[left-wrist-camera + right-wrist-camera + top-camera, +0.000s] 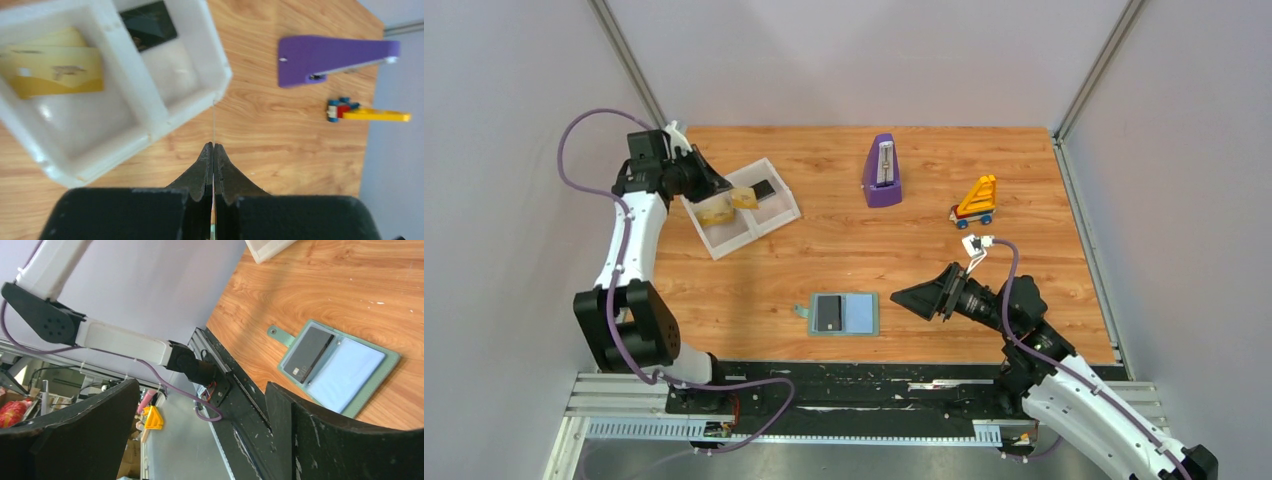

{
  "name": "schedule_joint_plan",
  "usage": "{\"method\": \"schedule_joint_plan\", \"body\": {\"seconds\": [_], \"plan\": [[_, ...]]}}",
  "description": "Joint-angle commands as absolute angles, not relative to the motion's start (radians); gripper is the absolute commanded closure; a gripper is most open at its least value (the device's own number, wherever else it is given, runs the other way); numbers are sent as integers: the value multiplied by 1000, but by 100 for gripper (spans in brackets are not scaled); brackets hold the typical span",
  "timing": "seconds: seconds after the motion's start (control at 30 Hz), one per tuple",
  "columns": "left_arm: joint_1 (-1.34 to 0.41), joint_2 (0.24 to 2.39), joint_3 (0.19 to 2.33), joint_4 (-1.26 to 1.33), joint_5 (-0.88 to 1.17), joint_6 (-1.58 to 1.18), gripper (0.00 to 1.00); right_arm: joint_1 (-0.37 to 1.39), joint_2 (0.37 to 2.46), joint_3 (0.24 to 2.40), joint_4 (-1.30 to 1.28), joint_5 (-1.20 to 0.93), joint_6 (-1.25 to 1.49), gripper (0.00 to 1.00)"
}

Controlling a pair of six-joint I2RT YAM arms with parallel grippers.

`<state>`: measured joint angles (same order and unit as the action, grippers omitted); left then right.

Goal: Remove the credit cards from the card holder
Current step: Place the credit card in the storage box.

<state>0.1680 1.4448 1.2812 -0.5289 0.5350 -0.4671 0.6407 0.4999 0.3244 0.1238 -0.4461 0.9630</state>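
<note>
The pale teal card holder [861, 313] [350, 371] lies open near the table's front edge. A dark credit card [828, 312] [307, 354] sits in its left pocket. My right gripper [906, 297] [202, 390] hovers just right of the holder, open, with nothing between its fingers. At the back left my left gripper [724, 187] [214, 146] is shut on a thin card [214, 120], seen edge-on, over the white tray [758, 236] [127, 70]. Gold cards [55, 75] lie in one tray compartment and a dark card [150, 22] in the other.
A purple metronome [882, 172] [330, 57] stands at the back centre. A yellow toy vehicle [976, 202] [367, 112] sits to its right. Grey walls enclose the table on three sides.
</note>
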Motion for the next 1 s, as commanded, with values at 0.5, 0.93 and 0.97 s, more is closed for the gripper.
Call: {"method": "schedule_joint_plan", "body": {"seconds": [0.5, 0.93, 0.97], "plan": [[337, 1817, 1604, -742, 383, -309, 100, 644, 602, 438, 44, -424, 796, 0], [338, 1948, 1625, -646, 389, -298, 100, 644, 717, 460, 72, -390, 771, 0], [338, 1952, 1629, -641, 394, -299, 100, 644, 723, 463, 72, -389, 768, 0]]}}
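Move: The left hand, already pinching a gold credit card, is bound for the storage box's left compartment, whose middle lies about 8 cm ahead, 9 cm to its left and 18 cm below. The gold card already lying there is some 9 cm ahead and 10 cm left; the black card in the other compartment is about 15 cm ahead and 3 cm right. From the empty right hand, the left compartment lies roughly 33 cm ahead and 44 cm left, 18 cm lower. Left hand carries its pinched card about 11 cm left, then 12 down towards the left compartment; right hand sinks slightly. ##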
